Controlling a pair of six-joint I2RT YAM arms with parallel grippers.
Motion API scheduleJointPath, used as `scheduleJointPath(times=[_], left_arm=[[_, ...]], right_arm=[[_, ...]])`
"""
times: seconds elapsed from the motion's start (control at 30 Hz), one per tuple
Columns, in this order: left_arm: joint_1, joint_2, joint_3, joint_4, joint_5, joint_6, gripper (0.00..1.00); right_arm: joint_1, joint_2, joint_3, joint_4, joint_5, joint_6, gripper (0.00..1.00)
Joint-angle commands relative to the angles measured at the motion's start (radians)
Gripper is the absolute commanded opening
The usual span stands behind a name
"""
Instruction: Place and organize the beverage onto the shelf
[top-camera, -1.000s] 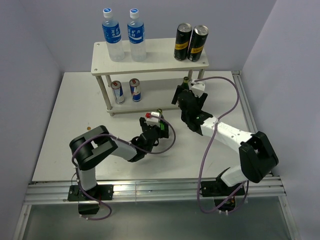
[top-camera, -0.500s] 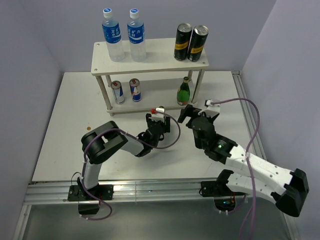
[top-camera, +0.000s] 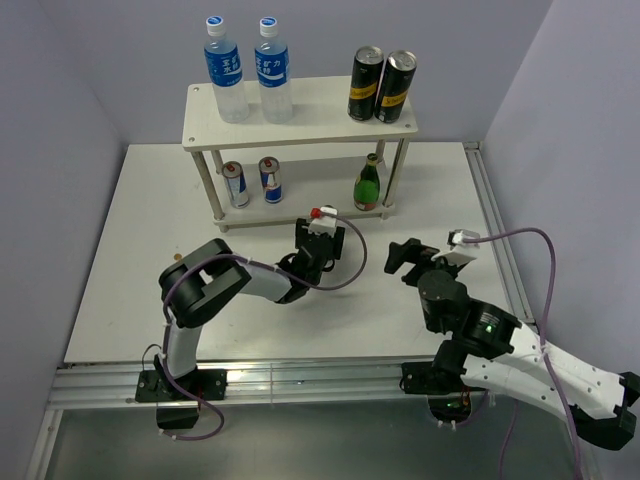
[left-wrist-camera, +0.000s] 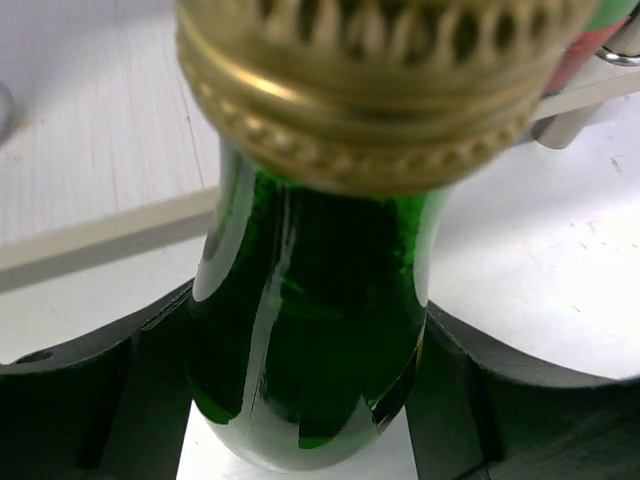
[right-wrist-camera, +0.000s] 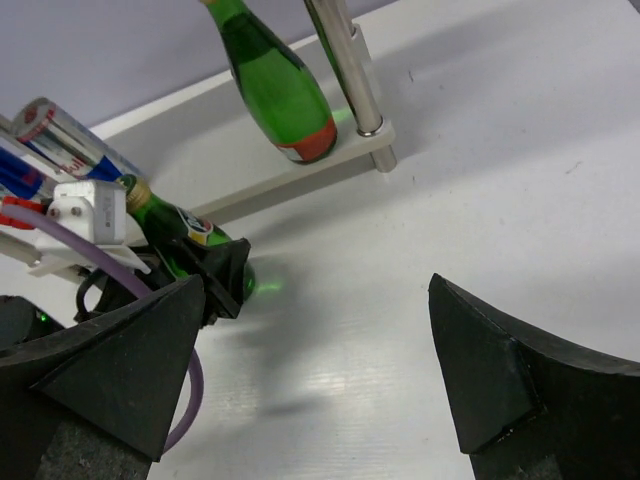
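My left gripper (top-camera: 325, 250) is shut on a green glass bottle (left-wrist-camera: 310, 300) with a gold cap. It holds the bottle upright, low over the table just in front of the shelf (top-camera: 310, 118). The same bottle (right-wrist-camera: 180, 232) shows in the right wrist view, its base near the table. A second green bottle (top-camera: 369, 183) stands on the shelf's lower board at the right. My right gripper (top-camera: 405, 257) hangs open and empty over the table, to the right of the left gripper.
The top board carries two water bottles (top-camera: 225, 70) at the left and two black cans (top-camera: 382, 86) at the right. Two small blue-and-silver cans (top-camera: 252, 182) stand on the lower board's left. A silver shelf leg (right-wrist-camera: 345, 60) stands beside the shelved green bottle.
My left gripper has shut on the green bottle and shifted slightly towards the shelf. My right arm has left the other green bottle on the lower board and drawn back to the near right.
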Motion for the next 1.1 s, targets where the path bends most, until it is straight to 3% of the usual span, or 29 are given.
scheduleJointPath(times=[0.0, 0.6, 0.8, 1.07], left_arm=[[0.014, -0.094, 0.099, 0.052, -0.024, 0.065, 0.0], [0.06, -0.043, 0.396, -0.067, 0.002, 0.133, 0.0], [0.123, 0.032, 0.525, -0.127, 0.056, 0.087, 0.0], [0.195, 0.101, 0.575, -0.159, 0.111, -0.011, 0.0]], right_arm=[[0.003, -0.062, 0.003, -0.077, 0.04, 0.044, 1.0], [0.005, -0.077, -0.019, -0.079, 0.036, 0.061, 1.0], [0.006, -0.084, -0.023, -0.079, 0.034, 0.061, 1.0], [0.005, -0.074, -0.022, -0.076, 0.04, 0.061, 1.0]])
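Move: The left hand already grips a green bottle. The free spot it is bound for, on the lower shelf, lies about 14 cm ahead, 1 cm to the right and some 4 cm lower. Level with that spot, the nearer Red Bull can stands about 13 cm to its left and the other green bottle roughly 11 cm to its right, their middles slightly above the hand. From the idle right hand the spot is about 29 cm ahead, 20 cm left and 19 cm below. Keeping its pinch on the green bottle's upper body, the left hand carries the bottle up and forward over the lower shelf's front edge, into the gap between the Red Bull can and the other green bottle. It goes about 12 cm forward and climbs 11 cm, swinging up to 3 cm right and partly back, then starts down by 2 cm; the fingers tip up slightly. ##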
